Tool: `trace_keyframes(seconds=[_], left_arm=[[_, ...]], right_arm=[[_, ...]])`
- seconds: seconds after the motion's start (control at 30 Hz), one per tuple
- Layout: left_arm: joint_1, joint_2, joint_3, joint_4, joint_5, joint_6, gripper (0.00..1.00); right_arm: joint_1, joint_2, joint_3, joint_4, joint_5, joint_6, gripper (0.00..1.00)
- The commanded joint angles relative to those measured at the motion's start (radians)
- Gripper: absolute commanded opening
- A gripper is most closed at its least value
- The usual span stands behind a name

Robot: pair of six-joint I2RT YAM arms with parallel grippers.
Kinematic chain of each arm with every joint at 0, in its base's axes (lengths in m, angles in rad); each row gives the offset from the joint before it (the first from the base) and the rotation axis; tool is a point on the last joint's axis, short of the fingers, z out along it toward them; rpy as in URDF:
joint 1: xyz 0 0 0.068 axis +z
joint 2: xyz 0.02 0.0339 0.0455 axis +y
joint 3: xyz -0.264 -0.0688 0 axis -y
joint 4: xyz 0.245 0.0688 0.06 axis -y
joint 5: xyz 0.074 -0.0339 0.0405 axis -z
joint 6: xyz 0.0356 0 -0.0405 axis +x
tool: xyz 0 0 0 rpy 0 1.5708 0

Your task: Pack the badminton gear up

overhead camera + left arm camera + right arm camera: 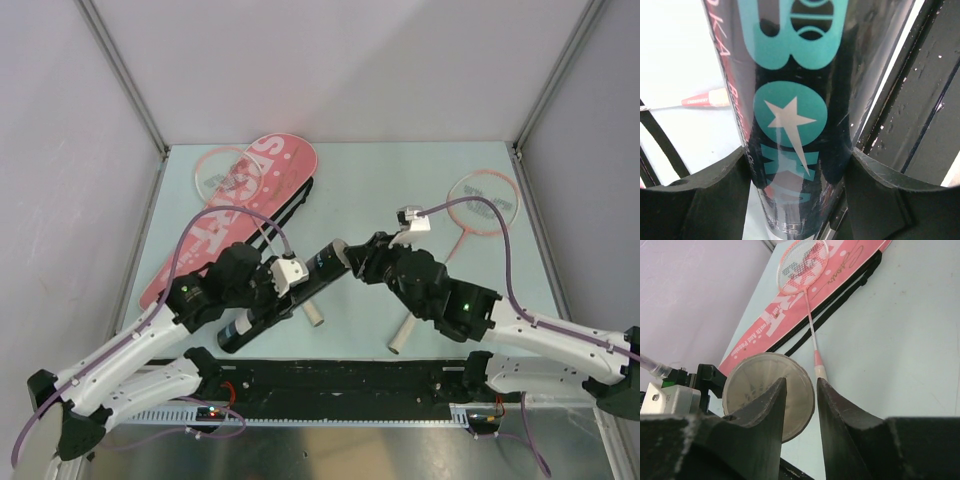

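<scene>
The black printed tube point(325, 262) lies slanted between both arms. My left gripper point(270, 298) is shut on its middle, and teal lettering on the tube point(790, 100) fills the space between the jaws of that gripper point(800, 165). My right gripper point(352, 255) is at the tube's far end. Its jaws point(801, 382) stand a narrow gap apart just in front of the pale round lid point(752, 380), clamping nothing. One pink racket point(225, 172) rests on the pink case point(270, 170). The other racket point(482, 205) lies at the right.
The first racket's white handle point(314, 318) ends beside the tube, and the second racket's handle point(400, 338) lies near my right arm. The case's black strap point(840, 295) trails along its edge. The black base rail point(340, 385) runs along the near edge. Walls enclose the table.
</scene>
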Motion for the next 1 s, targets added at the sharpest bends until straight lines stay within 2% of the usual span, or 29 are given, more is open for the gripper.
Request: trace_keyframes(seconds=[0.0,0.2,0.4,0.5,0.57,0.6,0.8,0.97], left_arm=[[-0.018,-0.031,0.119,0.404,0.073,-0.027,0.00],[-0.017,-0.054,0.096,0.404,-0.033,-0.109,0.00],[-0.016,0.039,0.211,0.404,-0.219,-0.317,0.00],[-0.017,0.156,0.310,0.404,-0.284,-0.367,0.00],[-0.017,0.264,0.392,0.402,-0.332,-0.412,0.00],[-0.017,0.328,0.438,0.402,-0.354,-0.455,0.00],[-0.015,0.685,0.682,0.402,-0.358,-0.697,0.00],[-0.017,0.942,0.881,0.401,-0.398,-0.800,0.00]], right_arm=[[0.014,0.002,0.040,-0.143,-0.132,-0.041,0.39],[-0.146,-0.149,0.179,-0.145,-0.170,-0.116,0.60],[-0.233,-0.260,0.212,-0.211,-0.178,-0.158,0.76],[-0.239,-0.296,0.209,-0.320,-0.163,-0.142,0.83],[-0.230,-0.321,0.197,-0.384,-0.147,-0.125,0.94],[-0.226,-0.339,0.183,-0.409,-0.130,-0.126,0.97],[-0.217,-0.419,0.123,-0.580,-0.049,-0.074,0.99],[-0.219,-0.488,0.090,-0.638,0.014,-0.019,0.99]])
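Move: The right fingertips are at the tube's capped end, its middle about 3 cm left and 2 cm below them. The right racket's handle is roughly 14 cm right, 5 cm back and 26 cm below. For the tube the left hand holds, the clear table lies some 27 cm ahead, 22 cm right and 13 cm down; the left racket's handle is about 9 cm straight ahead and 15 cm lower, the pink bag 33 cm ahead and 17 cm left. The right fingertips come free of the tube's capped end, opening wide as the hand swings about 15 cm right in an arc, up then down, to over the right racket's handle area. The left hand keeps its grip on the tube, lifts it, then carries it some 20 cm forward and 16 cm right, turning it counter-clockwise and lowering it again towards the clear table. ##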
